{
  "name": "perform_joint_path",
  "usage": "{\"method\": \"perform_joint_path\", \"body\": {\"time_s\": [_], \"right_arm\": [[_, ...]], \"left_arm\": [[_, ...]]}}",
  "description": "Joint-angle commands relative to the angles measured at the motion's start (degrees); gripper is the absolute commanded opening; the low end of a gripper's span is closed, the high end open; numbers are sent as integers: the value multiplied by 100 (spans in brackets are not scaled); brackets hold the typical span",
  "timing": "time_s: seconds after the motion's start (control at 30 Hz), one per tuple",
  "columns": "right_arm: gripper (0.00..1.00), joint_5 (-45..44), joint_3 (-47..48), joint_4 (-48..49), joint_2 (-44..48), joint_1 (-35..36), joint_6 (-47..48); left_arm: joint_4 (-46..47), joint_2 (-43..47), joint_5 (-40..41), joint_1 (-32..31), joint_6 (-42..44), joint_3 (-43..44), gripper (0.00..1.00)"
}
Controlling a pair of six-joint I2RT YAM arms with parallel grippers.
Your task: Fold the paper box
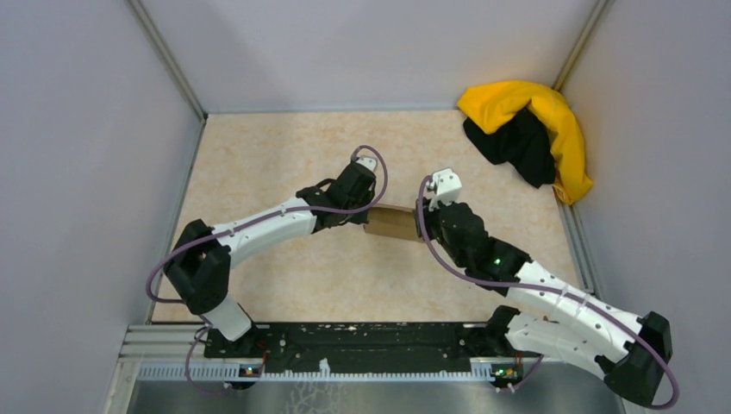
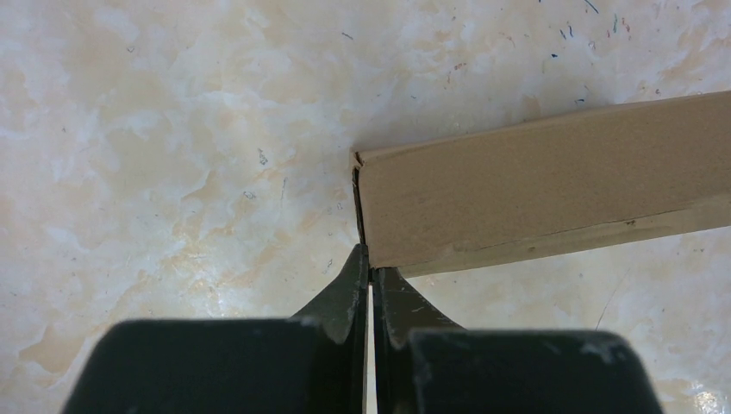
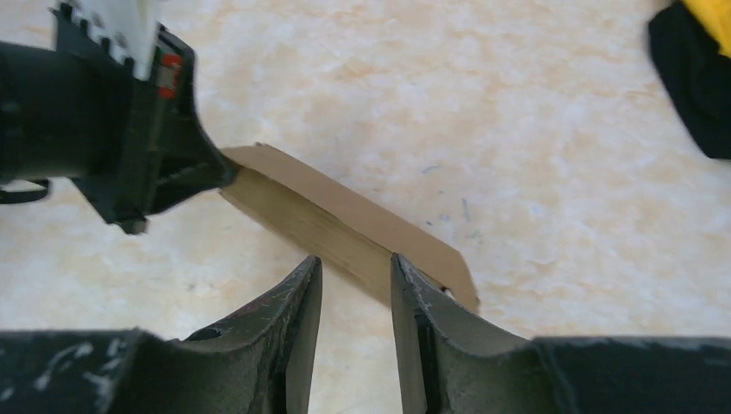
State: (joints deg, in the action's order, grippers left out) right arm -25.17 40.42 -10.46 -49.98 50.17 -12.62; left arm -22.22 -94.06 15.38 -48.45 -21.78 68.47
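The paper box [image 1: 392, 223] is a small, flat brown cardboard box in the middle of the table, between my two arms. In the left wrist view its long side wall [image 2: 534, 190] runs off to the right. My left gripper [image 2: 371, 269] is shut, and its tips pinch the box's left end edge. The right wrist view shows that same grip [image 3: 194, 172] at the far end of the box [image 3: 345, 228]. My right gripper [image 3: 355, 263] stands open at the box's right end, its tips just short of the side wall and holding nothing.
A yellow-and-black cloth heap [image 1: 530, 134] lies in the back right corner, and its edge [image 3: 694, 78] shows in the right wrist view. Grey walls close in the beige marbled tabletop [image 1: 276, 164] on three sides.
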Motion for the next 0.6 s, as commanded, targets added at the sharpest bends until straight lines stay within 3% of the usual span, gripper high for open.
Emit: {"method": "perform_joint_path", "body": {"time_s": [0.0,0.23,0.57], "right_arm": [[36,-328,-339,-184,271,-155,846],[40,-614,-895,88,568,-166,951],[36,-978,-1090,347,393,-295,955]], "left_arm": [[-236,-202,-191,-1,73,6,3],[-300,-236,-250,-3,144,50,3],[-339,-331,-362,-4,300,154,3]]}}
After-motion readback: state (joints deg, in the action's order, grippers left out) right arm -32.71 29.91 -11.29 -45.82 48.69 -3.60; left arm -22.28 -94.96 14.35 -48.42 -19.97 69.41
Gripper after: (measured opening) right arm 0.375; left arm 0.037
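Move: From the right hand, the paper box's open right end, with its flap, lies about 5 cm ahead, 3 cm to the right and 10 cm below. The box's middle is some 6 cm ahead, 4 cm left and 10 cm below it. The left hand is pinching the box's left end; from there the open right end lies about 14 cm to the right, 2 cm back and a couple of centimetres lower. Sink the right gripper about 6 cm while carrying it nearly as far to the right, closing in on the box's open right end without touching it yet. Level off late, still easing right, and roll the hand some 15 degrees, left side down, with the fingers staying partly open. Keep the left gripper pinched on the box's left end, almost still. ##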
